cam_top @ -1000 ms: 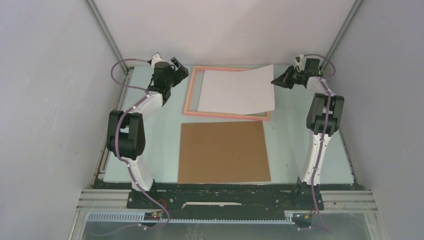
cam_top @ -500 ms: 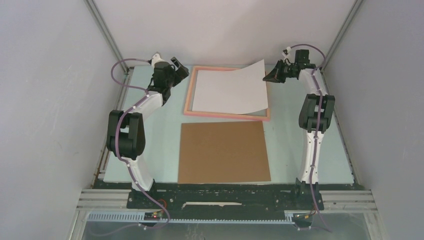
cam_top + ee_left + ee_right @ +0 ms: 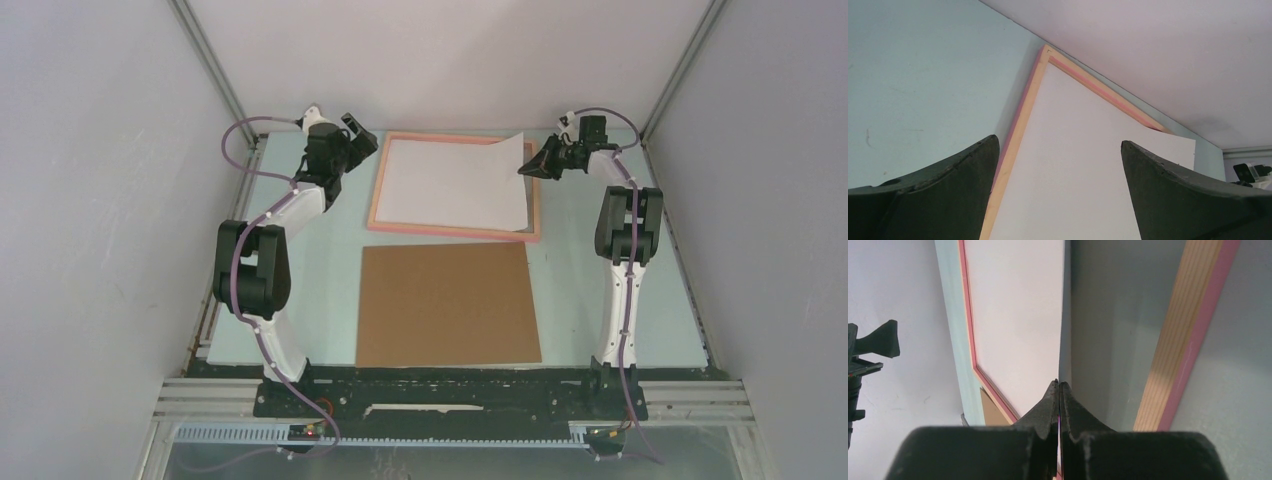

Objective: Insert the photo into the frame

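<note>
The photo [image 3: 455,183] lies white back up inside the salmon-pink frame [image 3: 373,195] at the far middle of the table. Its far right corner is lifted off the frame. My right gripper [image 3: 530,165] is shut on the photo's right edge; in the right wrist view the jaws [image 3: 1059,385] pinch the paper edge-on, with the photo's white back [image 3: 1018,315] to the left and the frame's rail [image 3: 1188,335] to the right. My left gripper [image 3: 362,140] hangs open and empty over the frame's far left corner [image 3: 1045,50], with the photo [image 3: 1083,165] well below its fingers.
A plain brown backing board [image 3: 447,303] lies nearer the arm bases, just in front of the frame. Grey walls enclose the pale green table [image 3: 590,290] on three sides.
My right gripper has moved left and down with the photo's right edge. The photo has slid left but has not yet settled inside the frame's border. The left arm has not moved.
</note>
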Controlling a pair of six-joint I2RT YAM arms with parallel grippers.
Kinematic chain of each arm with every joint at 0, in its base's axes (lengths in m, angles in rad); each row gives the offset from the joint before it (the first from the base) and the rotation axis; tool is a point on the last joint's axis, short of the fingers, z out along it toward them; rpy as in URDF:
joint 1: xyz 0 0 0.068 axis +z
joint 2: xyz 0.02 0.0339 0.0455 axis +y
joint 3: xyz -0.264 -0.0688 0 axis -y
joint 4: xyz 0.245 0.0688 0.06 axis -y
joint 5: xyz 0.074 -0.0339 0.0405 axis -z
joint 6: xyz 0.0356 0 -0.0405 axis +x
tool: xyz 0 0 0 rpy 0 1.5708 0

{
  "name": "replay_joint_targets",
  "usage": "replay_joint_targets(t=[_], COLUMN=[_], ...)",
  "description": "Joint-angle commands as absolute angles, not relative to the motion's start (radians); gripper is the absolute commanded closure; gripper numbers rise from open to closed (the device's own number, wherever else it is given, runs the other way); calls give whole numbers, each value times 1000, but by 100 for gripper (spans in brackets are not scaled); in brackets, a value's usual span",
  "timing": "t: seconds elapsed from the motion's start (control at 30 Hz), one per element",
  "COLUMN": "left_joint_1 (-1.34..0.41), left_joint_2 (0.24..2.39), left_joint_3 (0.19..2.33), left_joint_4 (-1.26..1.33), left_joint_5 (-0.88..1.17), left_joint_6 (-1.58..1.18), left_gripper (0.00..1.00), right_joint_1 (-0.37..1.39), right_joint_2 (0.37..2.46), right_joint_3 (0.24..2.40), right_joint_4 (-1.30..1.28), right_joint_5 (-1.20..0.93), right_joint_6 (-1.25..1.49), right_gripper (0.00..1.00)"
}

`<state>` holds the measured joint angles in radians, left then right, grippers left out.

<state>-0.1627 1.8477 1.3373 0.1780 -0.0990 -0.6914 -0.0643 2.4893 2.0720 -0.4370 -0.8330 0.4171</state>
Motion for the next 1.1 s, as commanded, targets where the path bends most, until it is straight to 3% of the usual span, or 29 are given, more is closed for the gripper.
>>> replay_joint_targets(t=[0.0, 0.07, 0.2, 0.3, 0.47, 0.6, 0.77, 0.9, 1.07], left_joint_1=[-155, -155, -155, -155, -155, -156, -177, -194, -258], left_joint_2=[1831, 1831, 1829, 1826, 1821, 1798, 1722, 1590, 1377], left_joint_3=[1309, 1308, 1307, 1304, 1301, 1277, 1198, 1074, 867], left_joint_4=[219, 219, 219, 219, 216, 221, 206, 127, -98], left_joint_5=[-95, -94, -96, -99, -101, -102, -74, -18, -83], left_joint_6=[-693, -693, -691, -688, -683, -693, -723, -734, -797], left_gripper=[0, 0, 0, 0, 0, 0, 0, 0, 0], right_joint_1=[-49, -49, -45, -44, -51, -26, 82, 204, 361], right_joint_2=[2451, 2452, 2441, 2395, 2275, 2171, 2020, 1959, 1749], right_joint_3=[2082, 2096, 2155, 2187, 2185, 2113, 1873, 1768, 1374], right_joint_4=[-390, -409, -536, -649, -804, -846, -713, -752, -604], right_joint_5=[-830, -814, -703, -558, -204, -39, -178, -191, -222], right_joint_6=[445, 440, 373, 321, 264, 254, 332, 410, 463], right_gripper=[100, 95, 69, 36, 1, 0, 1, 3, 2])
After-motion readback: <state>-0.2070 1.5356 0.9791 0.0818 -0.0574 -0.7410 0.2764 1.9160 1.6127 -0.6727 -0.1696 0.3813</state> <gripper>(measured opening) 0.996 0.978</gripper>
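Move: The right hand still pinches the photo's right edge. The frame's middle lies about 13 cm to its left, roughly level fore and aft and 5 cm below, and the brown board's middle about 15 cm left, 23 cm back and 5 cm lower. From the left hand, that board is some 21 cm back, 14 cm right and 17 cm down; the frame's middle is 3 cm ahead, 16 cm right and 17 cm down. The right fingers open wide and let go of the photo's edge, while the hand draws about 8 cm right and tips its fingers some 30 degrees more steeply down. It rises about 9 cm, then swings back and left over the frame towards the board, sinking again at the end. Late on, the open left hand draws back about 10 cm and a little down, also towards the board. ##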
